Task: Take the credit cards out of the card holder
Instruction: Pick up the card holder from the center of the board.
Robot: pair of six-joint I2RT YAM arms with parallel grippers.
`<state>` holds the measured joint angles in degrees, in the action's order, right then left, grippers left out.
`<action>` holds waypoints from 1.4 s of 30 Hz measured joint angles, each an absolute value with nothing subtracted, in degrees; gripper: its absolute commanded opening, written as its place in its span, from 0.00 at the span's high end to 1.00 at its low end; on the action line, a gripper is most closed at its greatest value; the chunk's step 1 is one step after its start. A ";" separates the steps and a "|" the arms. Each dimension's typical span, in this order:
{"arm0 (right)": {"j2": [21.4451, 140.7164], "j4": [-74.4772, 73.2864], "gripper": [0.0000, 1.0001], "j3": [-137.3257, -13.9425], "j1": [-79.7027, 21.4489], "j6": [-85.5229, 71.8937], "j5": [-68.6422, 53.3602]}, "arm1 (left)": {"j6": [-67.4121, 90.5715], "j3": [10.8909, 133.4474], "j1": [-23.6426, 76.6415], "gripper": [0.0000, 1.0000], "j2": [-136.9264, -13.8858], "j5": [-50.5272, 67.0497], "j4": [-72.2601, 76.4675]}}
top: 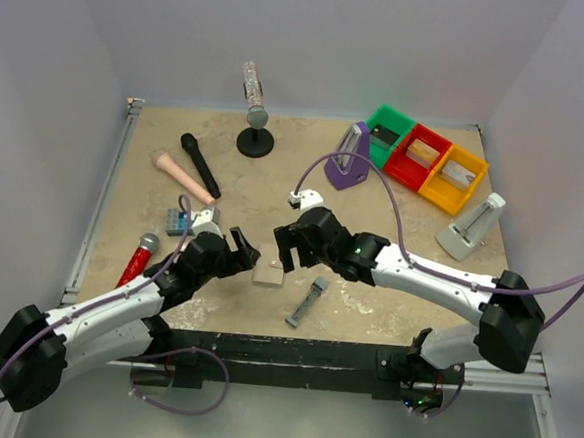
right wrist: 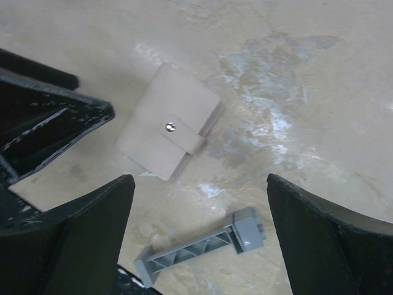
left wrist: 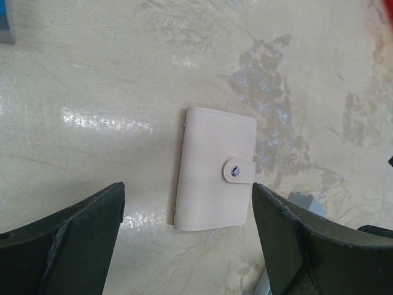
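Observation:
The card holder [top: 268,274] lies flat on the table, folded shut, with its tan outside up and its snap strap fastened. It fills the middle of the left wrist view [left wrist: 215,169] and sits upper left in the right wrist view [right wrist: 166,130]. No credit cards show; they are hidden in the closed holder. My left gripper [top: 246,247] hovers just left of the holder, open and empty [left wrist: 187,192]. From the right, my right gripper [top: 288,247] faces it, also open with nothing between its fingers [right wrist: 199,179]. The left gripper's fingers [right wrist: 55,120] appear beside the holder in the right wrist view.
A narrow grey bar [top: 307,301] [right wrist: 202,249] lies just right of the holder. A blue brick [top: 179,221], a red microphone [top: 139,258], a pink handle [top: 183,176] and a black microphone [top: 200,166] sit at the left. Coloured bins [top: 426,160], a purple stand [top: 349,161] and a grey stand [top: 472,228] are at the back right.

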<state>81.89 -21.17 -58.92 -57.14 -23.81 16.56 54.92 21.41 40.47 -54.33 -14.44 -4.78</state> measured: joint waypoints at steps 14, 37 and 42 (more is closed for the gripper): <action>83.50 -7.94 0.35 -53.80 -52.99 -30.85 -1.69 | 54.72 16.91 38.46 0.39 -54.78 -7.97 2.57; 96.20 4.82 0.59 -47.46 -40.93 -42.13 -16.14 | 51.83 17.74 38.33 0.55 -63.46 -4.58 5.63; 98.10 6.46 0.60 -48.77 -39.81 -42.46 -17.87 | 51.66 17.74 38.33 0.58 -64.97 -4.38 6.26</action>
<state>98.10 6.46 -48.77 -39.81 -42.46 -17.87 51.66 17.74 38.33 -64.97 -4.38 6.26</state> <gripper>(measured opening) 0.408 0.429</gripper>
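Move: Between the two hands lies the card holder, flat on the board: about 6 cm to the right of the left hand, 1 cm ahead and 6 cm below it, and about 6 cm to the left of the right hand, level with it fore and aft and some 12 cm below. The grey bar sits roughly 9 cm to the right of the holder and 8 cm nearer the base; the blue bricks are about 17 cm left of the holder and 8 cm farther out. Closing in on the card holder from both sides, the right hand first swings about 4 cm left and swerves back, then sinks, ending some 9 cm lower and 3 cm farther forward by the holder's right edge, its fingers tipping about 25 degrees steeper. The left hand drops about 4 cm and eases right to the left edge. Both narrow their fingers to under half open. ##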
